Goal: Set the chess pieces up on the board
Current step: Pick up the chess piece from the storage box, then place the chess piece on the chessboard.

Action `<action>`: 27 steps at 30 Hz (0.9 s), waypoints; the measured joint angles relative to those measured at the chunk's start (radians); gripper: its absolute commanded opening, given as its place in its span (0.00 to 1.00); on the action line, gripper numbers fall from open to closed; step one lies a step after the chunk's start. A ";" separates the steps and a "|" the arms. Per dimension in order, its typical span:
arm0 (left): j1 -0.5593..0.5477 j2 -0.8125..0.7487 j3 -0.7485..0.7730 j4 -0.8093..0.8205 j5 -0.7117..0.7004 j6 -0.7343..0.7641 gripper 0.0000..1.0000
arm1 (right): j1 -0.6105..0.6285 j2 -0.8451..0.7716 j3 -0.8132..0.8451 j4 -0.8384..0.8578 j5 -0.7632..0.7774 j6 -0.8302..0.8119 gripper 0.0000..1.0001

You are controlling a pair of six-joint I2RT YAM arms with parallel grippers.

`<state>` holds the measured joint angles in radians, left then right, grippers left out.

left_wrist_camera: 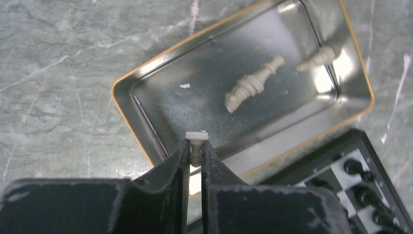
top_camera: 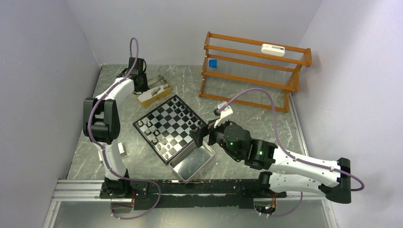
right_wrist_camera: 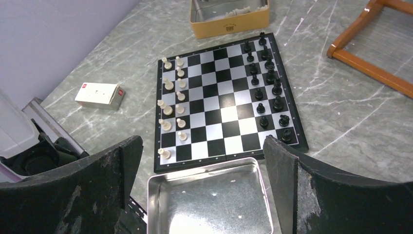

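The board (top_camera: 171,128) lies mid-table and also shows in the right wrist view (right_wrist_camera: 226,100). Cream pieces (right_wrist_camera: 170,105) stand along its left side there and black pieces (right_wrist_camera: 268,83) along its right side. My left gripper (left_wrist_camera: 196,146) is shut on a small cream piece (left_wrist_camera: 197,139) and holds it over the gold-rimmed box (left_wrist_camera: 131,117). Two more cream pieces (left_wrist_camera: 253,85) lie on the box floor. My left gripper (top_camera: 141,81) is at the far left of the top view. My right gripper (right_wrist_camera: 202,151) is open and empty, above the shiny metal tray (right_wrist_camera: 209,200) at the board's near edge.
The gold box (top_camera: 154,90) sits near the board's far-left corner. The metal tray (top_camera: 192,161) sits against the board's near side. A wooden rack (top_camera: 254,69) stands at the back right. A small white box (right_wrist_camera: 100,95) lies left of the board.
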<state>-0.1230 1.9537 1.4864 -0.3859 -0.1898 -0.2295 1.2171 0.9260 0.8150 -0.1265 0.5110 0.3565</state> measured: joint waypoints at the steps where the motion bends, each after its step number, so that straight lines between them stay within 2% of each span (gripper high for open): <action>1: 0.000 -0.003 0.011 -0.022 0.015 0.015 0.05 | 0.000 0.000 0.000 -0.002 0.000 0.003 1.00; 11: -0.005 -0.077 0.035 -0.258 0.242 0.209 0.05 | 0.000 -0.082 -0.012 -0.046 0.011 0.042 1.00; 15: -0.028 -0.129 0.005 -0.310 0.273 0.270 0.05 | 0.000 -0.119 -0.018 -0.066 0.032 0.044 1.00; 27: -0.294 -0.174 -0.062 -0.478 0.272 0.360 0.05 | 0.000 -0.225 0.043 -0.172 0.120 0.026 1.00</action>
<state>-0.4175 1.7798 1.4246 -0.8642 0.0822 0.1303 1.2171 0.7013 0.8577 -0.2989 0.6308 0.3820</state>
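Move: The left hand holds a white piece just above the near-left part of the storage box, whose middle is about 4 cm ahead and 6 cm to the right. The free squares at the near end of the board's white rows lie some 29 cm back and 18 cm right, 7 cm lower; the empty tray is 13 cm right of them and 4 cm nearer. From the right hand those squares are roughly 18 cm left, 4 cm ahead and 25 cm below. Back and to the right in one quickening sweep of about 20 cm, the left hand leaves the storage box and comes over the board towards its near end, keeping its pinch on the white piece. It rises slightly, then starts to sink, turning some 40 degrees clockwise and tipping its fingers steeper down. The open right hand draws off rightward and up, away from the board. ##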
